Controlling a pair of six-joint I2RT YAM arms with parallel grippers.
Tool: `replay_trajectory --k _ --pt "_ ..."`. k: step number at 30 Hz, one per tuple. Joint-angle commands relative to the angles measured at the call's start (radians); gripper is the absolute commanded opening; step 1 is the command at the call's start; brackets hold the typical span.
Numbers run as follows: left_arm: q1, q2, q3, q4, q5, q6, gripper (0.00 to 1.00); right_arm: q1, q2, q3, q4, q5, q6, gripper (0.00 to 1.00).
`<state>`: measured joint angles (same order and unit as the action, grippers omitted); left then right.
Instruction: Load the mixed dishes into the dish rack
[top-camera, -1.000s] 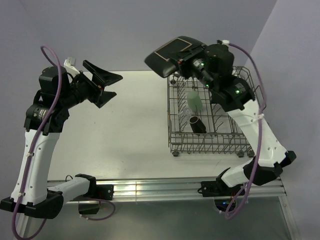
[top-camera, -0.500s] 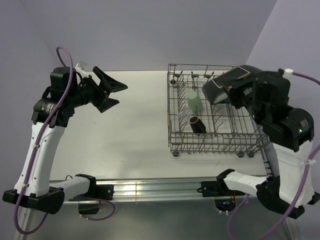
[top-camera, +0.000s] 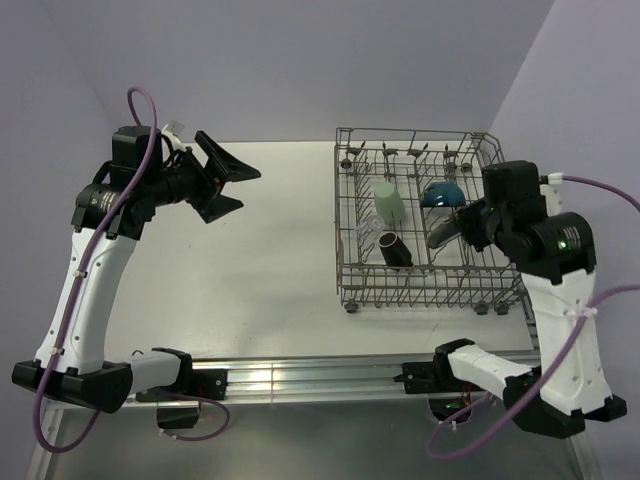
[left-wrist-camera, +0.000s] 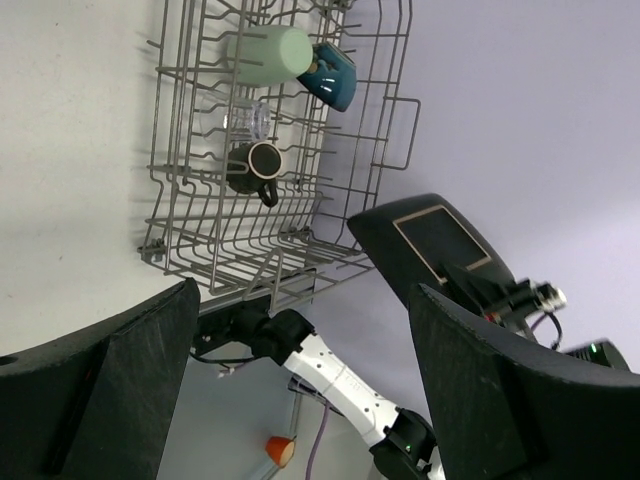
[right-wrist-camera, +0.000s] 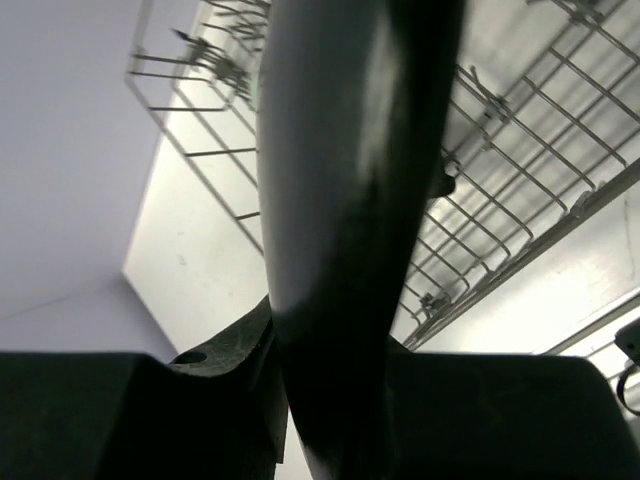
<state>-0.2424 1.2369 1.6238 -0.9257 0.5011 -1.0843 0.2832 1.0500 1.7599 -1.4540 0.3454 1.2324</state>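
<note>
The grey wire dish rack (top-camera: 418, 131) stands on the right half of the table. Inside lie a pale green cup (top-camera: 388, 201), a small clear glass (top-camera: 364, 233), a brown mug (top-camera: 396, 250) and a dark teal bowl (top-camera: 440, 193). My right gripper (top-camera: 466, 224) is shut on the square black plate (top-camera: 442, 233), held edge-on high over the rack's right side. In the right wrist view the plate (right-wrist-camera: 350, 200) fills the middle, with the rack's wires (right-wrist-camera: 500, 200) behind. My left gripper (top-camera: 226, 181) hangs open and bare, high over the table's left side; its view shows the rack (left-wrist-camera: 190, 250) and plate (left-wrist-camera: 430, 240).
Purple walls close the table at the back and right. An aluminium rail (top-camera: 320, 375) runs along the near edge between the arm bases. The white tabletop (top-camera: 260, 260) spreads left of the rack. A small orange object (left-wrist-camera: 280, 450) lies low, off the table.
The right arm swung the plate from high above the rack's back left corner down over its right side, turning it edge-on. The left arm sank and shifted slightly right, jaws still open.
</note>
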Motion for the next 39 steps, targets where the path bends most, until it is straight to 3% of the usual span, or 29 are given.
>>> replay_trajectory --k 1,6,16,39 --pt "0.003 -0.007 0.041 -0.019 0.028 0.03 0.91 -0.055 0.011 -0.016 0.096 -0.051 -0.02 0.0" --pt "0.003 -0.005 0.039 -0.036 0.03 0.035 0.91 -0.183 -0.014 -0.146 0.174 -0.164 -0.013 0.0" --pt "0.003 0.012 0.035 -0.03 0.048 0.04 0.92 -0.312 -0.028 -0.296 0.291 -0.252 0.016 0.0" --pt "0.005 0.042 0.002 -0.029 0.057 0.057 0.92 -0.437 0.013 -0.418 0.423 -0.273 0.07 0.0"
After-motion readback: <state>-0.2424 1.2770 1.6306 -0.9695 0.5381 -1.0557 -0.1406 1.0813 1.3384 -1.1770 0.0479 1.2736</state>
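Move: The right hand, already gripping the black square plate by its edge, is above the right part of the dish rack; the open tines it is being taken to are about 10 cm ahead, 2 cm right and 30 cm below. From that hand, the dark mug is about 9 cm ahead and 13 cm left, and the blue bowl some 23 cm ahead and straight in line, both roughly 29 cm lower. From the left hand, the open tines lie about 55 cm right, 5 cm ahead and 32 cm below. The right hand keeps its pinch on the plate's edge and lowers the plate about 11 cm towards the open tines right of the dark mug, quickly at first, while easing some 5 cm forward and 4 cm to the right. The sinking then all but stops as the hand works forward and right, before a last slower dip; meanwhile the wrist turns some 15 degrees clockwise, lifts its left side about as much and tips down roughly 10 degrees. ##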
